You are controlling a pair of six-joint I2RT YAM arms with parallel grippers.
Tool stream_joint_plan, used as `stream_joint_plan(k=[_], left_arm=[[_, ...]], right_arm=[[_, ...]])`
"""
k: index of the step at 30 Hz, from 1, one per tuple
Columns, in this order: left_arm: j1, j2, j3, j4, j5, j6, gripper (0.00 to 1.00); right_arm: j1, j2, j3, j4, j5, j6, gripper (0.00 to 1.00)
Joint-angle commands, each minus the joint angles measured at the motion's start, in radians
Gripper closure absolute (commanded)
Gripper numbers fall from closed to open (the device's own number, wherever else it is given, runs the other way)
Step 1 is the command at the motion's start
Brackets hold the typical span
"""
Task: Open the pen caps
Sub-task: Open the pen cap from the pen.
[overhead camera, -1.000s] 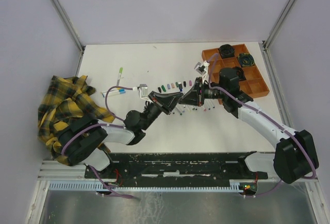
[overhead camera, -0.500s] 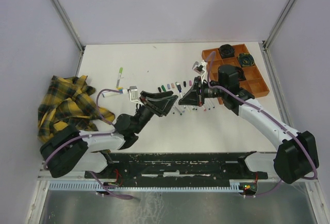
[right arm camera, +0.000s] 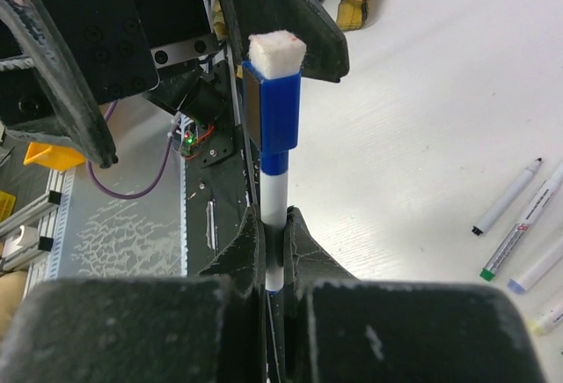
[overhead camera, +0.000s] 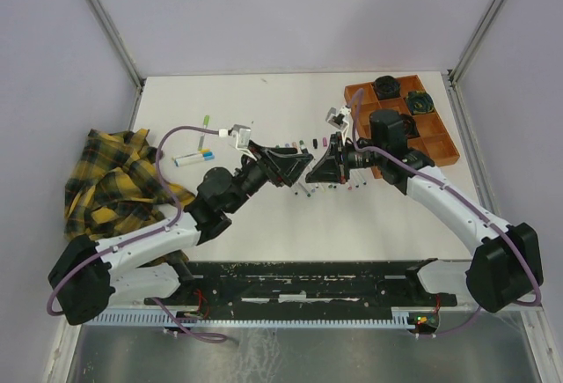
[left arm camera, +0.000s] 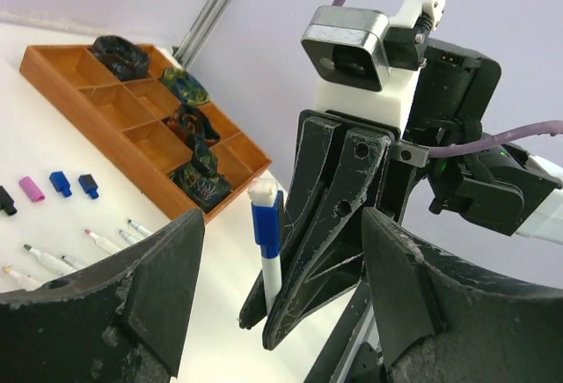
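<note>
My right gripper [right arm camera: 274, 233] is shut on the white barrel of a pen [right arm camera: 274, 211] that points up at the left arm. The pen's blue cap [right arm camera: 273, 110], with a white felt end, is still on. My left gripper [left arm camera: 281, 255] stands open, its fingers [left arm camera: 149, 295] well apart on either side of that cap [left arm camera: 266, 223] without touching it. From above, the two grippers [overhead camera: 297, 163] [overhead camera: 313, 173] meet tip to tip over mid-table. Loose pen caps [left arm camera: 60, 182] [overhead camera: 303, 144] lie in a row behind them.
Several uncapped pens [overhead camera: 330, 186] [right arm camera: 510, 198] lie under and beside the grippers. An orange tray [overhead camera: 440, 141] with dark round objects stands at the back right. A yellow plaid cloth [overhead camera: 114, 180] is heaped at the left edge, with two capped pens [overhead camera: 195, 158] near it.
My left gripper was shut at the pen's cap end and has opened wide. Its wrist has swung toward the back of the table. The right gripper keeps its hold on the pen.
</note>
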Motion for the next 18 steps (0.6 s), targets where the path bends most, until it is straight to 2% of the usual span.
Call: stream_joint_plan(k=[1,4,6,8,13,18], left_arm=[[0.015,0.021,0.088,-0.14,0.068,0.022,0.24],[0.024,0.043,0.125,-0.178,0.092,0.012,0.31],[0.031,0.058,0.14,-0.191,0.113,0.011,0.45],[0.037,0.071,0.153,-0.201,0.129,0.006,0.52],[0.05,0.087,0.17,-0.204,0.156,-0.003,0.58],[0.066,0.088,0.175,-0.202,0.173,-0.014,0.58]], right_arm=[[-0.003,0.006,0.048,0.003,-0.029,-0.032,1.0],[-0.002,0.009,0.048,-0.002,-0.029,-0.037,1.0],[-0.003,0.009,0.049,-0.005,-0.028,-0.039,1.0],[-0.003,0.011,0.05,-0.007,-0.03,-0.041,1.0],[-0.003,0.015,0.05,-0.008,-0.032,-0.043,1.0],[-0.003,0.019,0.05,-0.011,-0.034,-0.044,1.0]])
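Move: The blue cap, with the white eraser on its end, tops the pen standing in the right fingers. From the left hand point it lies about 2 cm ahead, 3 cm right and 2 cm below; from the right, about 5 cm above, 1 cm ahead and 1 cm left. Down on the table, some 25 cm below the left hand, the loose caps lie about 10 cm ahead and 2 cm right, the uncapped pens about 4 cm ahead and 6 cm right. Still pinching the white barrel with the eraser end up, the right hand holds the pen nearly in place, sinking under 1 cm. The left hand comes down about 3 cm and to its right about 2 cm, edging forward and dipping its fingertips some 10 degrees, and narrows its wide-open fingers to roughly half that gap, one on either side of the blue cap; a squeeze can't be confirmed. ##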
